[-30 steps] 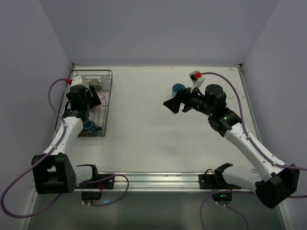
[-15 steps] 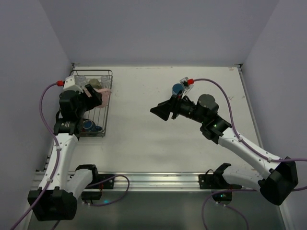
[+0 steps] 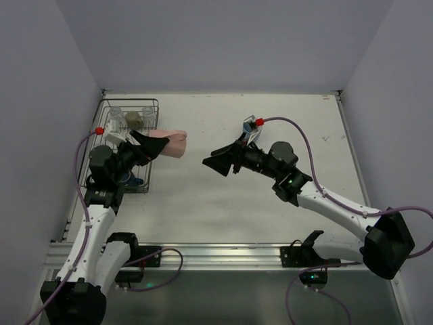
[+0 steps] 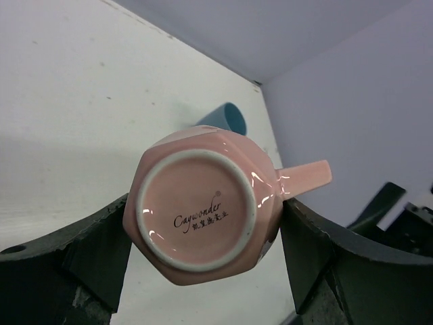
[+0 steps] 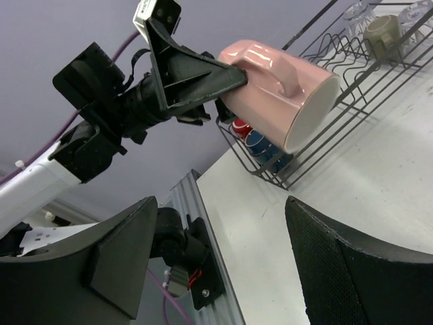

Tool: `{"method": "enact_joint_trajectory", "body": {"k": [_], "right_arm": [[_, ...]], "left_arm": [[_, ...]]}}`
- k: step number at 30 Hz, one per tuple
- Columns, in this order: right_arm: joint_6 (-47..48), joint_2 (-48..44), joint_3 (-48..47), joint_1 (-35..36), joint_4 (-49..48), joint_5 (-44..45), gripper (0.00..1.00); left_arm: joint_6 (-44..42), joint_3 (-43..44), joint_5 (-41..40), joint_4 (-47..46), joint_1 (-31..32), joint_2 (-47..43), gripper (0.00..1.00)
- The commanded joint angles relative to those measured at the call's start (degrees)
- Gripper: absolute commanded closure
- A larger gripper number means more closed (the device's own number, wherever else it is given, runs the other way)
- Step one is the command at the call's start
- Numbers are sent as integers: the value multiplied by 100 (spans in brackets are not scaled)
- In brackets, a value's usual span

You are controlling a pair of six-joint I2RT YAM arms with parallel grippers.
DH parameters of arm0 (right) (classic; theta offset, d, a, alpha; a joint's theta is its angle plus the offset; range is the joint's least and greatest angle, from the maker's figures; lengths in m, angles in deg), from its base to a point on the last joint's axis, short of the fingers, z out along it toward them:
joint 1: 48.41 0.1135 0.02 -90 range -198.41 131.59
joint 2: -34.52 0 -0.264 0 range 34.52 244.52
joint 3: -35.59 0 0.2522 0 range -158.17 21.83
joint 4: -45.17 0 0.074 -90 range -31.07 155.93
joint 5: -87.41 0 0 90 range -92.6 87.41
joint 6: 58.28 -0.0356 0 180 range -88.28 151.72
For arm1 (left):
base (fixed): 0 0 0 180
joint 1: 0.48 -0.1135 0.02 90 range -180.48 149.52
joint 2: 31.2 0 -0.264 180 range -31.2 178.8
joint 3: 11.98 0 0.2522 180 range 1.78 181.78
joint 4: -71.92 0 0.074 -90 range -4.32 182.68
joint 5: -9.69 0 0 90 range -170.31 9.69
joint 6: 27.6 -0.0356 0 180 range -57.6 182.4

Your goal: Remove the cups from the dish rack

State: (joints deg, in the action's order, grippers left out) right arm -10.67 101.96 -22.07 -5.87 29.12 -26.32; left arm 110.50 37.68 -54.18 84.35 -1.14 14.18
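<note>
My left gripper (image 3: 160, 143) is shut on the base of a pale pink mug (image 3: 174, 144), held on its side in the air just right of the dish rack (image 3: 156, 112). The mug's underside (image 4: 196, 206) fills the left wrist view between the fingers. My right gripper (image 3: 219, 161) stands open and empty a short way right of the mug, facing it (image 5: 277, 95). In the rack are clear glasses (image 3: 115, 112), a beige mug (image 3: 133, 120), a red mug (image 5: 238, 127) and a dark blue cup (image 5: 260, 143). A light blue tumbler (image 4: 226, 118) stands on the table beyond.
The rack (image 5: 338, 54) sits at the table's far left, close to the left wall. Purple cables loop off both arms. A metal rail (image 3: 216, 254) runs along the near edge between the arm bases.
The left arm has lifted the pink mug out of the rack and swung it right. The right arm has moved left, away from the blue tumbler and toward the mug.
</note>
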Motion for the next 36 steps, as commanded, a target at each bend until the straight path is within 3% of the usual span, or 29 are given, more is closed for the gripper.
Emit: {"method": "enact_joint_trajectory", "body": {"k": [1, 6, 22, 25, 29, 30, 31, 32, 34, 35, 36], "right_arm": [[3, 164, -22, 87, -720, 61, 22], [38, 419, -171, 131, -843, 114, 24], [56, 744, -567, 342, -1123, -27, 39], [-58, 771, -567, 369, -1352, -27, 41], [-164, 709, -453, 377, -1669, 70, 49], [-190, 648, -348, 377, -1730, 122, 53], [-225, 587, -260, 386, -1879, 314, 65], [-243, 517, -112, 386, -1924, 420, 72], [-156, 263, -5, 377, -1802, 666, 87], [-77, 148, 48, 377, -1679, 737, 96], [11, 34, 57, 377, -1530, 816, 99]], "left_arm": [[1210, -74, 674, -1748, 426, -293, 100], [1623, -294, 473, -2328, 988, -302, 100], [1905, -611, 94, -2908, 1877, -162, 100], [1914, -575, -29, -2988, 2132, -83, 96], [1897, -575, -178, -3093, 2413, -47, 79], [1870, -567, -187, -3102, 2439, -47, 73], [1827, -558, -170, -3102, 2448, -47, 68], [1730, -523, -135, -3076, 2457, -47, 52], [1485, -383, 49, -2823, 2457, -30, 33], [1048, -138, 85, -2221, 2457, -47, 19], [818, -32, 103, -1945, 2457, -73, 13]]}}
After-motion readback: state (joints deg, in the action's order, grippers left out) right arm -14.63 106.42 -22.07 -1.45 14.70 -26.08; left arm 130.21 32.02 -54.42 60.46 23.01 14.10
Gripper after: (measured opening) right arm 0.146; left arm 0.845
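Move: The left hand holds the pink cup by its base end; the open right gripper it is being taken to waits about 20 cm to its right, 7 cm nearer the base and 2 cm higher, while the dish rack's middle is roughly 20 cm left, 7 cm ahead and 15 cm below. From the right hand, the pink cup is some 17 cm left, 8 cm ahead, about level; the blue cup stands about 22 cm ahead, 18 cm right and 18 cm below. Rightward, and half as much back and up, the left hand carries the pink cup about 12 cm to the right gripper, turning some 25 degrees clockwise and rolling its left side down. The right hand edges about 3 cm left, dips, then rises and draws back slightly while its fingers close from wide open to pinch the wall at the cup's rim; the left keeps its grip. ##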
